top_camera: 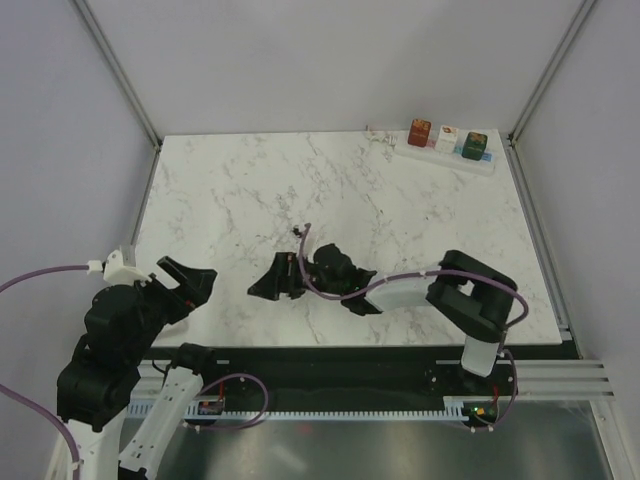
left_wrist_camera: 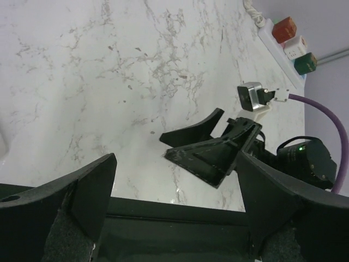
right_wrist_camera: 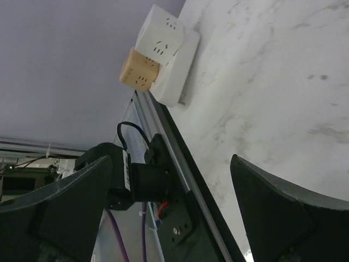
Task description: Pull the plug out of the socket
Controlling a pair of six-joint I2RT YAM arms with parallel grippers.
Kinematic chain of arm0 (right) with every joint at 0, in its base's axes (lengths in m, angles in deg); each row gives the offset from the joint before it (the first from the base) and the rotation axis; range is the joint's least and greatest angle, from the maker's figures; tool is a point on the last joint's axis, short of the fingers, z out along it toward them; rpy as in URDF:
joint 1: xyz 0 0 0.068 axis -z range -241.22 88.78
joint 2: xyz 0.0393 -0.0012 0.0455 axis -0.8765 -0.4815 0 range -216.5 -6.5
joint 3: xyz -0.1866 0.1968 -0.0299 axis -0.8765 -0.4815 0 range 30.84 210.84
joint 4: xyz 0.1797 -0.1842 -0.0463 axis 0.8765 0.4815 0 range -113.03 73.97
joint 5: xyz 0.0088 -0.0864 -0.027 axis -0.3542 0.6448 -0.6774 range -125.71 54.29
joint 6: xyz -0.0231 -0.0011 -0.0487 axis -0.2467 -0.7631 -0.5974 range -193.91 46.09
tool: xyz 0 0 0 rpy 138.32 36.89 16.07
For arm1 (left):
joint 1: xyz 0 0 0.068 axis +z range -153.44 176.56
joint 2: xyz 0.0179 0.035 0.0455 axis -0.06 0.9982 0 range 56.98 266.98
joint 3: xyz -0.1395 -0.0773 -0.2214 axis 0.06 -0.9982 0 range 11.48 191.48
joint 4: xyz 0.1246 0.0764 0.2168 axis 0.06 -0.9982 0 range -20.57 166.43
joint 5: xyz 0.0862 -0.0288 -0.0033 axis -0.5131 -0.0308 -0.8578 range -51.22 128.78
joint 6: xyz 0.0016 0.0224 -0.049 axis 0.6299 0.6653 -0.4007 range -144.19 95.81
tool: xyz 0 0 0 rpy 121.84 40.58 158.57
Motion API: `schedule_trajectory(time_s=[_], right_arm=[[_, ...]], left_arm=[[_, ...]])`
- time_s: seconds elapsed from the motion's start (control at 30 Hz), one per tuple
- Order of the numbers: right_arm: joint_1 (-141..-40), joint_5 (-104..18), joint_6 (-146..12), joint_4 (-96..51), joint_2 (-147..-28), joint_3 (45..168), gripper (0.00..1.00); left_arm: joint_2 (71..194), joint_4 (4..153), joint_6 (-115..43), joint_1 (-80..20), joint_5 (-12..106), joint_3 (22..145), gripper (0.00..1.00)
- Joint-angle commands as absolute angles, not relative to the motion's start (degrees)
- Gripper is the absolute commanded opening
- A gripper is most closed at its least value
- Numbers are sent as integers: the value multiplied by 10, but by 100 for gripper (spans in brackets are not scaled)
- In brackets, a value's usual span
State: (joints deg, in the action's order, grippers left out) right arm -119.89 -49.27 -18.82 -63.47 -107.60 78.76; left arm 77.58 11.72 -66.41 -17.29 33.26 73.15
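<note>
The socket [top_camera: 490,166] is a long white strip at the table's far right corner, also in the left wrist view as the socket [left_wrist_camera: 271,42]. Three cube plugs stand in it in a row: a red plug [top_camera: 419,132] [left_wrist_camera: 284,29], a white plug [top_camera: 446,138] [left_wrist_camera: 295,46] and a green plug [top_camera: 474,146] [left_wrist_camera: 306,63]. My left gripper [top_camera: 188,275] [left_wrist_camera: 175,164] hangs open over the near left edge, far from the strip. My right gripper [top_camera: 268,275] [left_wrist_camera: 163,146] [right_wrist_camera: 172,161] is open and empty near the table's front middle, pointing left.
A white cord [top_camera: 378,133] lies coiled at the strip's left end. In the right wrist view a white cube [right_wrist_camera: 161,35] and a tan cube [right_wrist_camera: 139,71] sit on a white block [right_wrist_camera: 177,71] at the table's edge by the wall. The black base rail [top_camera: 330,365] runs along the near edge.
</note>
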Motion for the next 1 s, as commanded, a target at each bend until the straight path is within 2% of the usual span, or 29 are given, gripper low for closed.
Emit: schedule_trajectory(time_s=[0.0, 0.17, 0.33, 0.63, 0.73, 0.8, 0.97], right_arm=[[-1255, -471, -170, -707, -1174, 875, 97], [-1307, -456, -158, -729, -1322, 1026, 94], [-1327, -425, -159, -664, -1419, 1149, 91], [-1348, -369, -113, -583, -1542, 1319, 84], [-1345, -376, -81, -573, -1577, 1372, 74], [-1343, -384, -83, -500, -1592, 1427, 73], [-1335, -409, -68, -468, -1623, 1468, 74]], left_arm=[[774, 71, -622, -171, 281, 760, 97], [775, 54, -615, -171, 287, 785, 96], [769, 43, -611, -171, 290, 798, 95], [771, 44, -605, -171, 299, 802, 95], [768, 47, -607, -171, 307, 805, 95], [768, 49, -607, -171, 312, 806, 95], [763, 56, -608, -171, 323, 808, 95]])
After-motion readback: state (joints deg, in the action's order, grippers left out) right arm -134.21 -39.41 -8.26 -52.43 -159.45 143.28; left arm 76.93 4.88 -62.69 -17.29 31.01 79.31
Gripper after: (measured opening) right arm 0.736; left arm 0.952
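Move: The white socket strip, near the table's near-left corner, lies about 27 cm to the right hand's left, some 3 cm back and 9 cm lower. On it, the white cube is about 27 cm left of the hand, level fore and aft and 5 cm lower; the tan cube is 29 cm left, 4 cm back and 5 cm lower. From the left hand the strip is roughly 17 cm left, 3 cm ahead and 24 cm below. No touch can be made out yet: the right hand sweeps left about 25 cm and sinks some 8 cm towards the socket strip, swinging back about 5 cm at first, then edging forward again, and slowing as it arrives. Its fingers narrow from wide open to about three quarters. Above it, the open left hand draws back a couple of centimetres and slightly left. ##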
